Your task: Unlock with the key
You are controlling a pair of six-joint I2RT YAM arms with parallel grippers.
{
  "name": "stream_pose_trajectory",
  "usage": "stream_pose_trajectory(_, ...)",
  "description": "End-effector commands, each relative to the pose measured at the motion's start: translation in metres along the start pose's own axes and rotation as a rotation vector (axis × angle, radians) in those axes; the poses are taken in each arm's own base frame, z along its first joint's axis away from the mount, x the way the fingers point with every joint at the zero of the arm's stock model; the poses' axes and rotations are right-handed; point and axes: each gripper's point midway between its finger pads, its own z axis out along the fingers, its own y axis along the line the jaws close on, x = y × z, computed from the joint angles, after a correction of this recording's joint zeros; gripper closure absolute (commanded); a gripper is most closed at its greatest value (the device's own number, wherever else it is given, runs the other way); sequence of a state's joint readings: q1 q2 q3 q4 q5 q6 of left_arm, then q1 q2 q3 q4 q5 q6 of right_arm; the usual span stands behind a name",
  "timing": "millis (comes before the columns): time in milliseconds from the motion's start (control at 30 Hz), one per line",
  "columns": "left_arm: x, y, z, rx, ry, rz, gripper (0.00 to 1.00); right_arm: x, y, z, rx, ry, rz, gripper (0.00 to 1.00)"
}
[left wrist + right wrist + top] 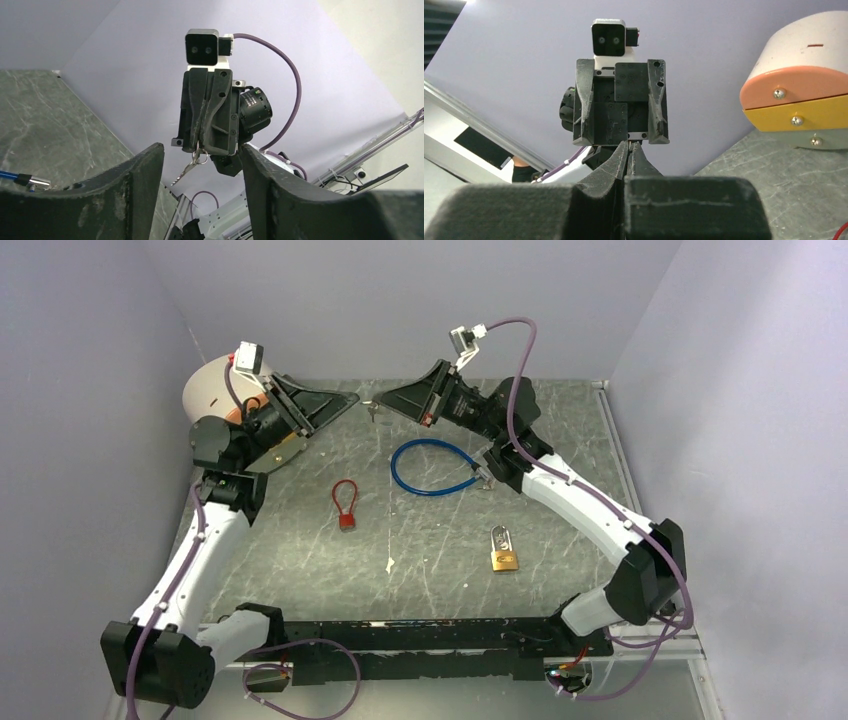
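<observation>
My right gripper (385, 400) is raised above the back of the table and shut on a key ring; a small silver key (373, 411) hangs from its tips. In the left wrist view the key (186, 171) dangles below the right gripper's closed fingertips (199, 145). My left gripper (352, 400) faces it tip to tip, open and empty, its fingers (142, 187) just short of the key. In the right wrist view the right gripper (630, 146) is closed and the key is hidden. A brass padlock (505, 556) lies at the front right.
A small red padlock (345, 506) lies left of centre. A blue cable lock (435, 468) lies coiled in the middle, its end also showing in the left wrist view (26, 179). A white, orange and yellow round object (213, 387) stands at the back left by the wall.
</observation>
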State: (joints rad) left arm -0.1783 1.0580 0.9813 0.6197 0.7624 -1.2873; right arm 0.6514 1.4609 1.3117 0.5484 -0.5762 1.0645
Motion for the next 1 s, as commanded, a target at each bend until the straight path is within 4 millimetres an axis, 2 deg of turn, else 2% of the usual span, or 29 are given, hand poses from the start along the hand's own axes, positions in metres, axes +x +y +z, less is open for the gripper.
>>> stream_pose_trajectory(0, -0.001, -0.014, 0.003, 0.072, 0.002, -0.021, 0.41, -0.013, 0.017, 0.008, -0.048, -0.024, -0.006, 1.00)
stream_pose_trajectory(100, 0.000, -0.015, 0.005, 0.090, 0.015, -0.027, 0.51, -0.012, 0.015, 0.009, -0.044, -0.021, 0.005, 1.00)
stream_pose_trajectory(167, 0.002, -0.015, 0.007, 0.096, 0.039, -0.029, 0.62, -0.012, 0.013, 0.010, -0.041, -0.021, 0.010, 1.00)
stream_pose_trajectory(233, 0.005, -0.018, 0.007, 0.113, 0.067, -0.003, 0.66, -0.013, 0.012, 0.010, -0.038, -0.023, 0.008, 1.00)
stream_pose_trajectory(367, 0.010, -0.011, 0.008, 0.046, 0.128, 0.036, 0.60, -0.014, 0.014, 0.012, -0.047, -0.023, 0.007, 1.00)
stream_pose_trajectory(533, 0.009, -0.010, 0.004, -0.001, 0.112, 0.102, 0.37, -0.013, 0.017, 0.011, -0.067, -0.021, -0.005, 1.00)
stream_pose_trajectory(667, 0.008, -0.007, 0.004, -0.020, 0.112, 0.107, 0.35, -0.012, 0.018, 0.009, -0.079, -0.020, -0.006, 1.00)
stream_pose_trajectory(800, 0.010, -0.007, 0.005, 0.003, 0.118, 0.092, 0.47, -0.014, 0.017, 0.011, -0.068, -0.021, -0.004, 1.00)
stream_pose_trajectory(967, 0.012, -0.009, 0.006, 0.045, 0.127, 0.073, 0.73, -0.014, 0.013, 0.012, -0.056, -0.024, 0.002, 1.00)
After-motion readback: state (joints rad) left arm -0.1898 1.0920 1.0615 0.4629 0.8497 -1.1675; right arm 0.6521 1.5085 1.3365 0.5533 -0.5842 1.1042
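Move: The left hand's open fingers face the right hand's closed ones; the key in the right fingers is about 3 cm to the left hand's right, level fore-and-aft and about 1 cm lower. From the right hand, the left fingertips are some 5 cm to its left, level in depth and height. Far below, about 45 cm, from the left hand the red padlock is roughly 15 cm ahead and 6 left, the blue cable 29 ahead and 13 right. The left hand edges about 1 cm right and 1 cm down towards the key, tipping its fingers down by some 5 to 10 degrees, while its fingers close partway, open again almost to where they began, then close once more to about half their starting gap, bringing their tips up on either side of the key just under its ring. The right hand keeps the key in its shut fingers and comes to meet them, sinking about 1.5 cm while easing 1 cm forward and 1 cm left, then rising again by about half of that sinking. ##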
